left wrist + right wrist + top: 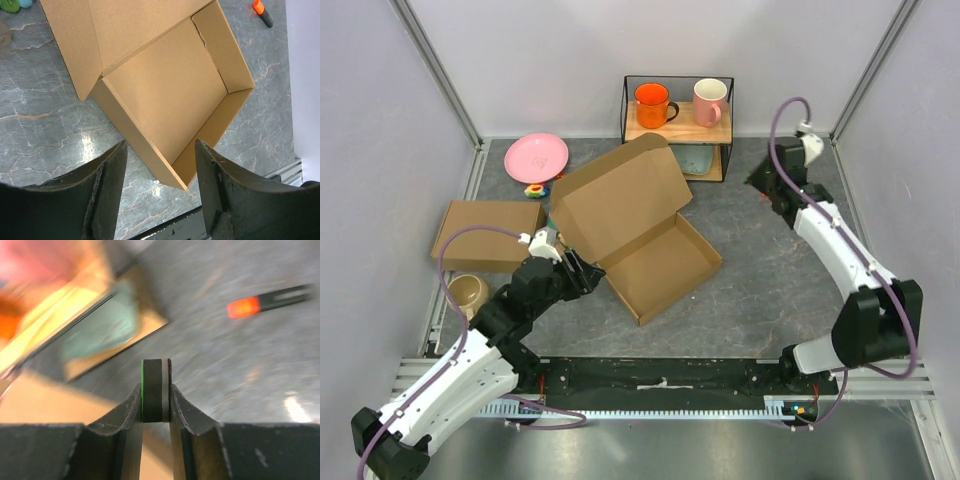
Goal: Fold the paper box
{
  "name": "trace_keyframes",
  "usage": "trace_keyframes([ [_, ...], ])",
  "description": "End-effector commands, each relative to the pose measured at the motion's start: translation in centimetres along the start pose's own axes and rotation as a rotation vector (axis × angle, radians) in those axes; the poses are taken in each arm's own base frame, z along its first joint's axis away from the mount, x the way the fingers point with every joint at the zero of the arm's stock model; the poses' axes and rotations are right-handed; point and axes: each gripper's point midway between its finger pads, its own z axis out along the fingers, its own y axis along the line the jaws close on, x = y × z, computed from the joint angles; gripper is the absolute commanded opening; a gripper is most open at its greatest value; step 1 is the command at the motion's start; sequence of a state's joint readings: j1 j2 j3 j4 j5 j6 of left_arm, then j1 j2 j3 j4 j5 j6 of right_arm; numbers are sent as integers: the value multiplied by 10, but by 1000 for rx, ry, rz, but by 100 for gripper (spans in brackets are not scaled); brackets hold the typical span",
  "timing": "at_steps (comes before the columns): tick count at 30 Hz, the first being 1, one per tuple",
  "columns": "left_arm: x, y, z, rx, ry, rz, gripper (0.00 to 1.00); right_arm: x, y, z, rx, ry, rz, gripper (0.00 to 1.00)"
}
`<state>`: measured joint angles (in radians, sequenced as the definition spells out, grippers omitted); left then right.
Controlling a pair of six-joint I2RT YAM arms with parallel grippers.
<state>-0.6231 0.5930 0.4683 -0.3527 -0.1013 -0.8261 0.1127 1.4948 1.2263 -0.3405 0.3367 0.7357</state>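
The paper box (650, 255) lies open mid-table as a shallow brown tray, its hinged lid (620, 195) standing up behind it. In the left wrist view the tray (170, 95) fills the upper half, its near corner pointing between my fingers. My left gripper (582, 272) hovers open just off the tray's left corner, and nothing sits between its fingers (160, 145). My right gripper (762, 182) is far off at the back right. It is shut (156, 390) on a small black piece (155, 382) with a green edge and a grey stripe.
A closed cardboard box (488, 235) lies at the left, with a beige bowl (468, 292) in front of it. A pink plate (536, 157) and a small toy (535, 190) sit at the back left. A wire shelf (678, 150) holds two mugs. An orange marker (262, 12) lies right of the tray.
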Motion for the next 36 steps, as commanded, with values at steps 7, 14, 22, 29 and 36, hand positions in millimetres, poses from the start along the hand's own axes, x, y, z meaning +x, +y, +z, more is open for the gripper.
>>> trace_keyframes([
  [7, -9, 4, -19, -10, -48, -37, 63, 192, 131, -136, -782, 575, -442, 28],
  [14, -10, 14, -24, -38, -79, -39, 63, 317, 123, -187, -896, 795, -807, 29],
  [22, -7, 19, -30, -49, -77, -58, 63, 341, 99, -149, -747, 792, -869, 68],
  [29, -5, 26, -30, -77, -75, -55, 63, 292, 104, -131, -640, 600, -842, 98],
  [36, 6, 22, -18, -64, -20, -59, 61, 176, 98, -115, -418, 164, -820, 98],
])
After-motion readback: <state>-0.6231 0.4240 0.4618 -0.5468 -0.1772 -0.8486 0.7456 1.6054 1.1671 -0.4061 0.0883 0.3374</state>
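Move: The right hand, high above the table with the green eraser already in its fingers, has the paper box's open tray roughly 28 cm to its left, 18 cm back and 16 cm below. The raised lid stands about 10 cm left of the tray's middle and 17 cm farther out. An orange marker lies some 7 cm ahead of the right hand and 8 cm right. From the empty left hand the tray is about 12 cm ahead, 20 cm right and 11 cm lower. Sweeping some 35 cm left and back, the right hand sinks, releases the eraser into the box, then rises rightward. ##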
